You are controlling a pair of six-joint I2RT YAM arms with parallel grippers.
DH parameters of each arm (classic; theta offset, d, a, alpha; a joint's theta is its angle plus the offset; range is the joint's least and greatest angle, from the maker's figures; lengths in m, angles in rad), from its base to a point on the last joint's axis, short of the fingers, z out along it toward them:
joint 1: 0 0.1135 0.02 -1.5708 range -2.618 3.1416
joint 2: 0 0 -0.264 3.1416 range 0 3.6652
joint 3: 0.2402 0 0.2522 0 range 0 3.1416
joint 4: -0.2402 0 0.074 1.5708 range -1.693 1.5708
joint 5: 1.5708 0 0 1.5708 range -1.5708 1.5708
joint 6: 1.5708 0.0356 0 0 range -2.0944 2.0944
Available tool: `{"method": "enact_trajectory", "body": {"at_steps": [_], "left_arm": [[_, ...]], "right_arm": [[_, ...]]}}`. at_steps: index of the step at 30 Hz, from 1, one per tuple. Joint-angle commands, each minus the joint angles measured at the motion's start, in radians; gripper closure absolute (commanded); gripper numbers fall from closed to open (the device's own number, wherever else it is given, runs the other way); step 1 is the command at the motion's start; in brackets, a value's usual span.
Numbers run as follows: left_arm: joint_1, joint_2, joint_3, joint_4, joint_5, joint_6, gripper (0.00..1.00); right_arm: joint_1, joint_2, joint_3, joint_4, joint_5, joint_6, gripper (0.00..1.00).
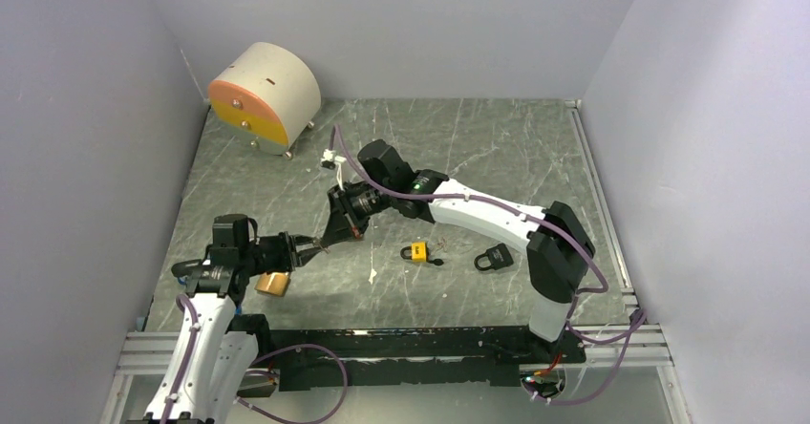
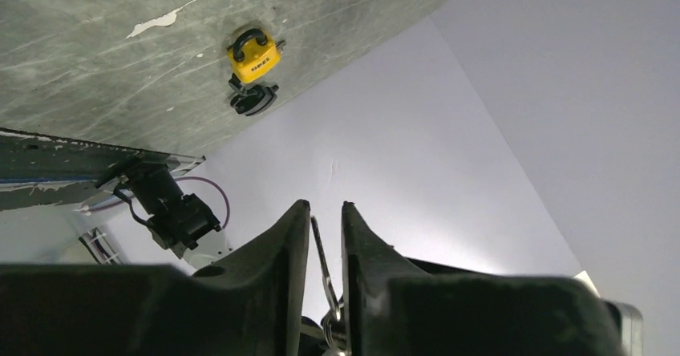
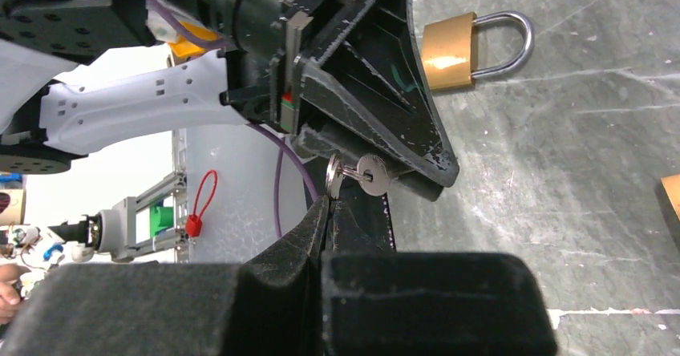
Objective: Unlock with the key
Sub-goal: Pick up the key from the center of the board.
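A silver key [image 3: 371, 175] hangs in the air between the two grippers. My right gripper [image 3: 329, 201] is shut on the key ring [image 3: 332, 176] at its fingertips. My left gripper [image 2: 325, 205] has its jaws narrowed around the key blade [image 2: 319, 248], with a slim gap still showing beside the blade. Both grippers meet above the table's left middle, the left gripper [image 1: 308, 249] touching tips with the right gripper [image 1: 330, 240]. A brass padlock [image 1: 273, 284] lies on the table under the left wrist. It also shows in the right wrist view as a brass padlock [image 3: 449, 50].
A yellow padlock [image 1: 417, 251] and a black padlock [image 1: 493, 258] lie mid-table to the right of the grippers; the left wrist view shows the yellow padlock [image 2: 255, 55]. A round beige and orange block [image 1: 263, 95] stands at the back left. Grey walls enclose the table.
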Motion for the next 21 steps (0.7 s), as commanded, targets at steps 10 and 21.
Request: {"method": "enact_trajectory", "body": {"at_steps": [10, 21], "left_arm": [[-0.001, 0.008, 0.028, 0.148, -0.031, 0.05, 0.97], [-0.001, 0.047, 0.315, 0.422, -0.14, 1.034, 0.98]], "right_arm": [[0.002, -0.116, -0.066, 0.063, -0.031, -0.056, 1.0], [-0.001, -0.263, -0.164, 0.199, 0.163, -0.011, 0.29]]}}
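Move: The key, still held by the right fingers, already lies between the left hand's half-open pads, practically at its hand point, and about 2 cm left and 1 cm below the right's. On the table some 15 cm lower, the near brass padlock is level with the left hand and about 11 cm left; the second brass lock is roughly 10 cm ahead, 5 cm right; the yellow lock is 5 cm ahead, 19 cm right. Left pinches the key, right lets go, drawing right; left lifts it about 7 cm up, 5 cm forward. ##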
